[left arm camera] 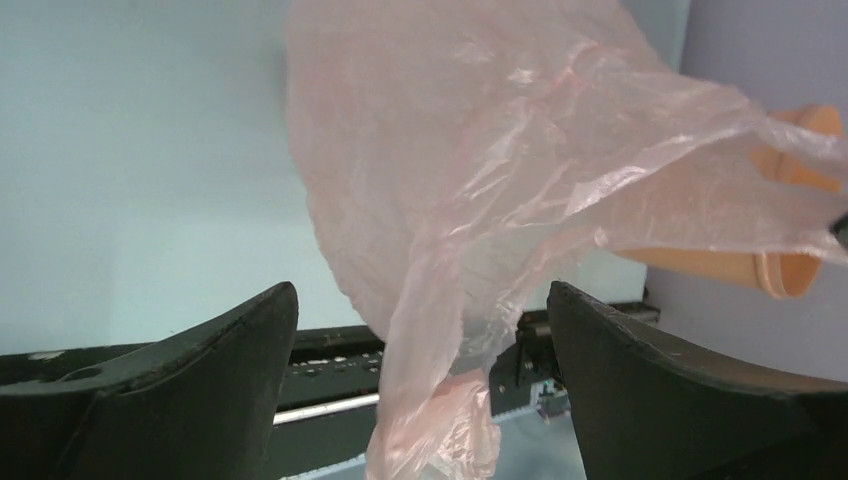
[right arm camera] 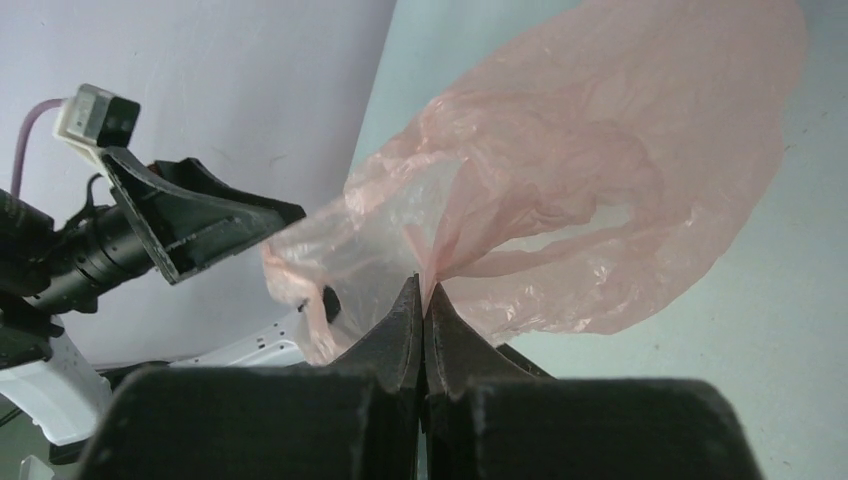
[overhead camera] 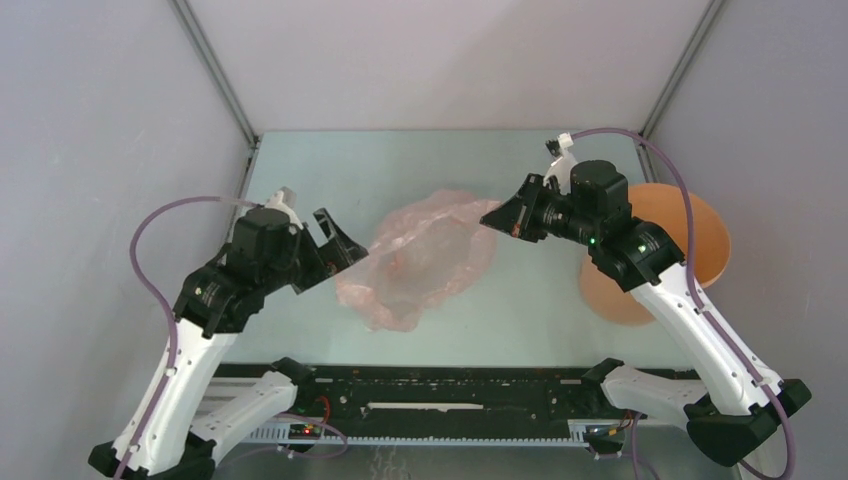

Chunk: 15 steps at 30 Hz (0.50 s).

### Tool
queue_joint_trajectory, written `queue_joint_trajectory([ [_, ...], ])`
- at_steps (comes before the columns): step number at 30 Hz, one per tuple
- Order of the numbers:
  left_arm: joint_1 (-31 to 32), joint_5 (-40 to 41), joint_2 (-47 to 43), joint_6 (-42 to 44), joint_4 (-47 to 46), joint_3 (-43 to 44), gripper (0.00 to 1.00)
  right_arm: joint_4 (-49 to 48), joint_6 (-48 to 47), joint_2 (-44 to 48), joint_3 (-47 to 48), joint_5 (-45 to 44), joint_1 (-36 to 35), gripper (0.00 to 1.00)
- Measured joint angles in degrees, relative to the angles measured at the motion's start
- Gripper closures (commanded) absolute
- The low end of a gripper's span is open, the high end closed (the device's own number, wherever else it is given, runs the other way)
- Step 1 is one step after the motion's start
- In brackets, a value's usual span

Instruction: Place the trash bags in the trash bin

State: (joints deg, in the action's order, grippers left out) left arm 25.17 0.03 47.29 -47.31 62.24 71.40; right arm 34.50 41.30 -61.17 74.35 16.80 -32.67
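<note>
The trash bag [overhead camera: 425, 255], a wrinkled translucent pale-pink film, hangs stretched over the middle of the table. My right gripper [overhead camera: 500, 218] is shut on the bag's right edge, and the right wrist view shows the film pinched at its closed tips [right arm camera: 423, 285]. My left gripper [overhead camera: 340, 245] is at the bag's left edge with its jaws wide open. In the left wrist view a twisted strand of the bag [left arm camera: 450, 200] hangs loose between the left gripper's [left arm camera: 422, 290] fingers, touching neither. The orange-tan trash bin [overhead camera: 710, 245] sits at the right, partly hidden behind my right arm, and also shows as the trash bin [left arm camera: 790, 270] past the film.
Grey enclosure walls close in the table on the left, back and right, and the bin is close to the right wall. A black rail [overhead camera: 450, 400] runs along the near edge between the arm bases.
</note>
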Motion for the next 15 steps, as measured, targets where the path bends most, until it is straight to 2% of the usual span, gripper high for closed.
queue_joint_trajectory([
  [4,4.59,-4.61,-2.78,-2.49,-4.87,-5.25,0.00,0.00,0.15,0.00,0.00,-0.57,0.00,1.00],
  [6,9.09,-5.90,-3.98,-4.02,-7.37,-7.80,0.00,-0.02,0.52,0.00,0.00,-1.36,0.00,1.00],
  [9,13.00,-6.29,-3.78,-4.79,-8.72,-8.50,0.00,-0.07,2.12,0.00,0.00,-2.69,0.13,1.00],
  [13,13.84,-3.82,-1.60,-4.42,-10.73,-8.39,0.00,-0.22,5.88,0.00,-0.02,-4.72,1.36,1.00],
  [15,13.84,-2.97,0.52,-3.93,-11.67,-8.35,0.04,-0.85,8.00,0.15,-0.22,-5.84,2.36,1.00],
])
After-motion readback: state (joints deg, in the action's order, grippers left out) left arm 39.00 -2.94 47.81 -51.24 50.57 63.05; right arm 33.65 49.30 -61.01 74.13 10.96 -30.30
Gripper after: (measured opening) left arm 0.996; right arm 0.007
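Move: The trash bag hangs, spread out, from the right hand. Its middle is about 11 cm to the left hand's right, 2 cm ahead and some 6 cm below. From the right hand, the bag's middle lies about 11 cm left, 3 cm back and 12 cm lower, and the trash bin stands some 33 cm to the right, roughly level front to back and 20 cm below. Left hand, open, swings some 7 cm right towards the bag, back then forward; right hand keeps its pinch. ##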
